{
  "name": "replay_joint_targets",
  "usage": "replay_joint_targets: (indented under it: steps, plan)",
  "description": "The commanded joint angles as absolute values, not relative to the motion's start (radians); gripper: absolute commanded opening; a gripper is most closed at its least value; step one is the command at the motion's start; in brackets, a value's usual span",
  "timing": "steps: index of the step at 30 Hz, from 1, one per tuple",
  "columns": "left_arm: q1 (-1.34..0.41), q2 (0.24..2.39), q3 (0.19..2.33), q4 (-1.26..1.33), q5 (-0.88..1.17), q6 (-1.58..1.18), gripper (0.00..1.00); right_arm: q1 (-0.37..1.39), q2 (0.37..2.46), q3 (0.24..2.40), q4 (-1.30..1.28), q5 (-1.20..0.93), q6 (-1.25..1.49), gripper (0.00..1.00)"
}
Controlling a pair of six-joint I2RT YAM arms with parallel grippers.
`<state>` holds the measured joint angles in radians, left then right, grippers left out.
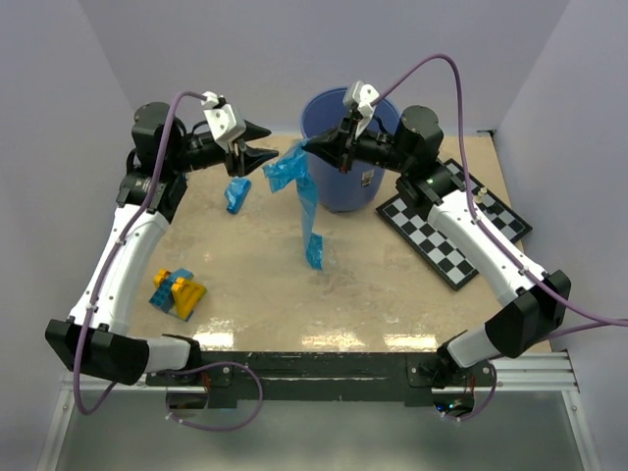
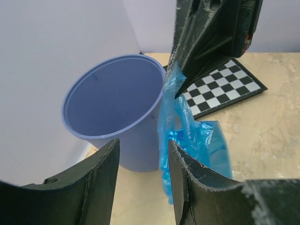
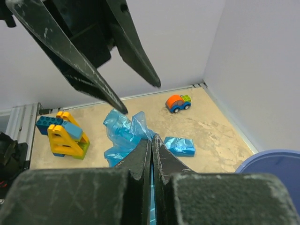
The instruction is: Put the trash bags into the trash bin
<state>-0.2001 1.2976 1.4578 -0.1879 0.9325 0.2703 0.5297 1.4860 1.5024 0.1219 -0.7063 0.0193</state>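
Observation:
A long bright-blue trash bag (image 1: pixel 308 211) hangs from my right gripper (image 1: pixel 312 147), which is shut on its top end just left of the trash bin (image 1: pixel 348 157). The bag's lower end reaches the table. In the right wrist view, film (image 3: pixel 124 133) bunches at the shut tips (image 3: pixel 151 137). My left gripper (image 1: pixel 257 142) stands open beside the bag's upper part, nothing between its fingers (image 2: pixel 105 164). The left wrist view shows the bag (image 2: pixel 197 140) right of the bin (image 2: pixel 112 98). A second, folded trash bag (image 1: pixel 236 193) lies on the table, also in the right wrist view (image 3: pixel 180 146).
A chessboard (image 1: pixel 456 221) lies right of the bin. Yellow and blue toy blocks (image 1: pixel 177 291) sit at the near left. A small toy car (image 3: pixel 178 103) stands by the wall past the folded bag. White walls enclose the table.

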Motion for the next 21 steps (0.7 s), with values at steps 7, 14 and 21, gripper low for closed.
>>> replay_joint_targets:
  steps: [7, 14, 21]
  plan:
    - [-0.287, 1.338, 1.506, -0.229, 0.968, 0.36, 0.49, 0.537, 1.485, 1.522, 0.164, -0.75, 0.015, 0.0]
    - [-0.345, 1.373, 1.517, -0.285, 0.815, 0.445, 0.28, 0.54, 1.483, 1.516, 0.156, -0.769, 0.008, 0.0]
    - [-0.348, 1.416, 1.56, -0.371, 0.735, 0.374, 0.0, 0.54, 1.473, 1.493, 0.158, -0.602, 0.09, 0.0]
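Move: The trash bag hangs from the right fingers; its upper folds are about 5 cm to the left hand's right, 1 cm ahead and 4 cm below. From the right hand they are 3 cm left, level fore-and-aft, and 3 cm below. The trash bin's middle stands some 13 cm ahead and 17 cm right of the left hand, 28 cm below. A blue packet lies about 11 cm ahead of that hand and 9 cm left, roughly 40 cm down. Rightward and downward goes the left hand, about 4 cm each way, drawing back slightly and then easing forward as it comes in to the bag's folds beside the right fingertips. Its half-open fingers, tipping slightly down, close fully late on and pinch the film. The right hand stays put with its fingers shut, still holding the bag up. ##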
